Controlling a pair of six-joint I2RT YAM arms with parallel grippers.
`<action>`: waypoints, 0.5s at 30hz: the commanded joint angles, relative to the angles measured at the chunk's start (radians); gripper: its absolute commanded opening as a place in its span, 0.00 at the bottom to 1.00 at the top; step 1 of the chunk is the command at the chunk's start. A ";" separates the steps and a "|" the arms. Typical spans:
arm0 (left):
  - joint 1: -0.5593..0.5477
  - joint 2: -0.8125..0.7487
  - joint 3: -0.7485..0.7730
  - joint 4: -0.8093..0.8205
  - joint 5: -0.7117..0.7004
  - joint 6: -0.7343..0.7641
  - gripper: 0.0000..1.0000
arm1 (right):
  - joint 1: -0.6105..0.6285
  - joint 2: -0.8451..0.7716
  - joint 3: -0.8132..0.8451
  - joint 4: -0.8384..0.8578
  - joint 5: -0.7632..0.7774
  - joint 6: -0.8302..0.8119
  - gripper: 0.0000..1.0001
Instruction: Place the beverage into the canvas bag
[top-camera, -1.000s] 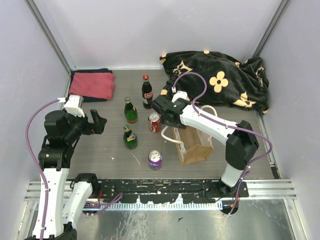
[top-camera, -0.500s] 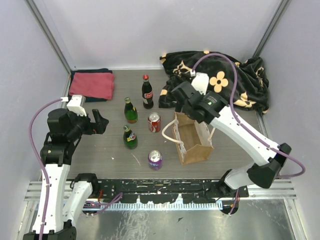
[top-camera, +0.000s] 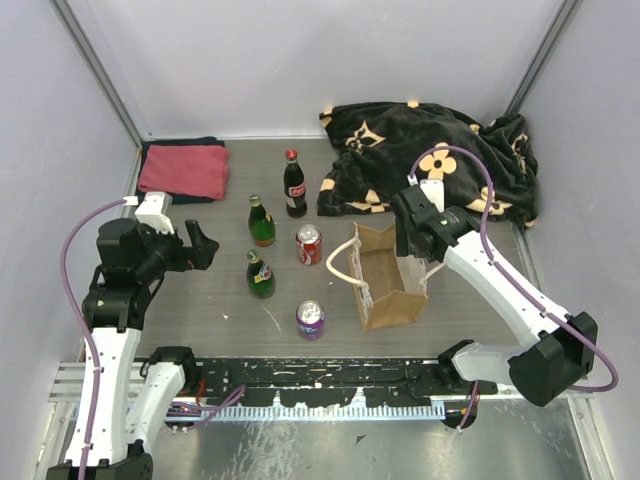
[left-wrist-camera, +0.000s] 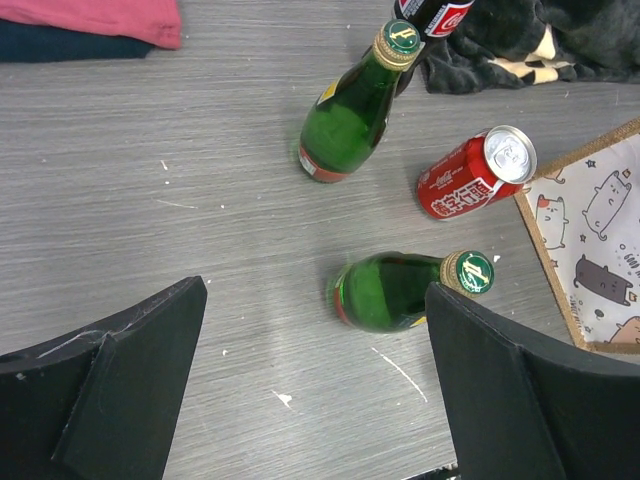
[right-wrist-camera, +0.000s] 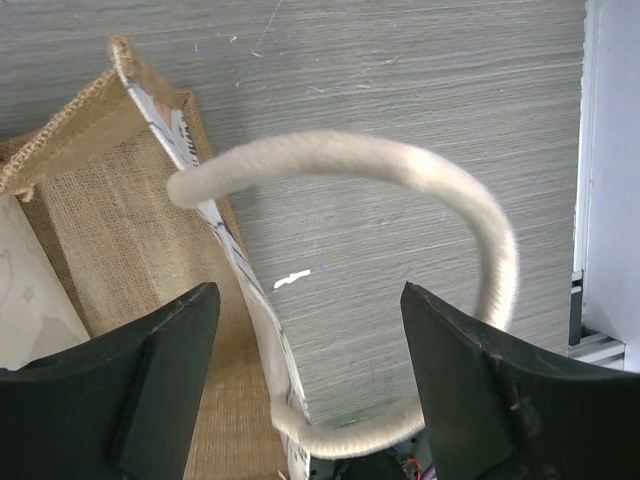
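The canvas bag stands upright and open-mouthed at mid-right, one cream rope handle hanging off its left side. To its left stand several beverages: a cola bottle, two green bottles, a red can and a purple can. My right gripper hovers open over the bag's right wall, its fingers either side of that wall and of the other rope handle. Left of the drinks, my left gripper is open and holds nothing. In its wrist view the nearer green bottle lies by the right finger.
A black flower-patterned blanket is heaped at the back right, just behind the bag. A red towel lies on a dark cloth at the back left. Walls close three sides, and a metal rail runs along the near edge.
My right arm has swung from beside the red can, over the bag, to the bag's right side, and its jaws are about as wide open as before. The left arm has hardly moved.
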 joint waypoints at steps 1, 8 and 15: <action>0.005 0.006 -0.004 0.002 0.025 -0.031 0.98 | -0.017 -0.031 -0.074 0.127 -0.049 -0.074 0.78; 0.004 0.011 0.003 -0.003 0.024 -0.036 0.98 | -0.017 -0.059 -0.147 0.181 -0.119 -0.059 0.54; 0.005 0.014 -0.003 0.001 0.029 -0.042 0.98 | -0.017 -0.089 -0.134 0.161 -0.159 0.028 0.01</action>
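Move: The canvas bag's right rim runs just under the right hand's open fingers: about 4 cm below, 1 cm back and 1 cm left. Its handle loops some 4 cm to the hand's right, 2 cm back. The bag's middle is about 6 cm left and 4 cm back. The red can stands roughly 26 cm left and 6 cm ahead, the purple can 25 cm left and 10 cm back. From the left hand the rim lies about 48 cm right, 1 cm ahead. Downward by about 4 cm goes the right hand, easing back almost 1 cm, so that its parted fingers straddle the bag's right rim. Near the bottom it slides some 1.5 cm to its left, the wrist barely turning, and the fingers swing from wide open to almost shut, pinching the rim between their tips. ##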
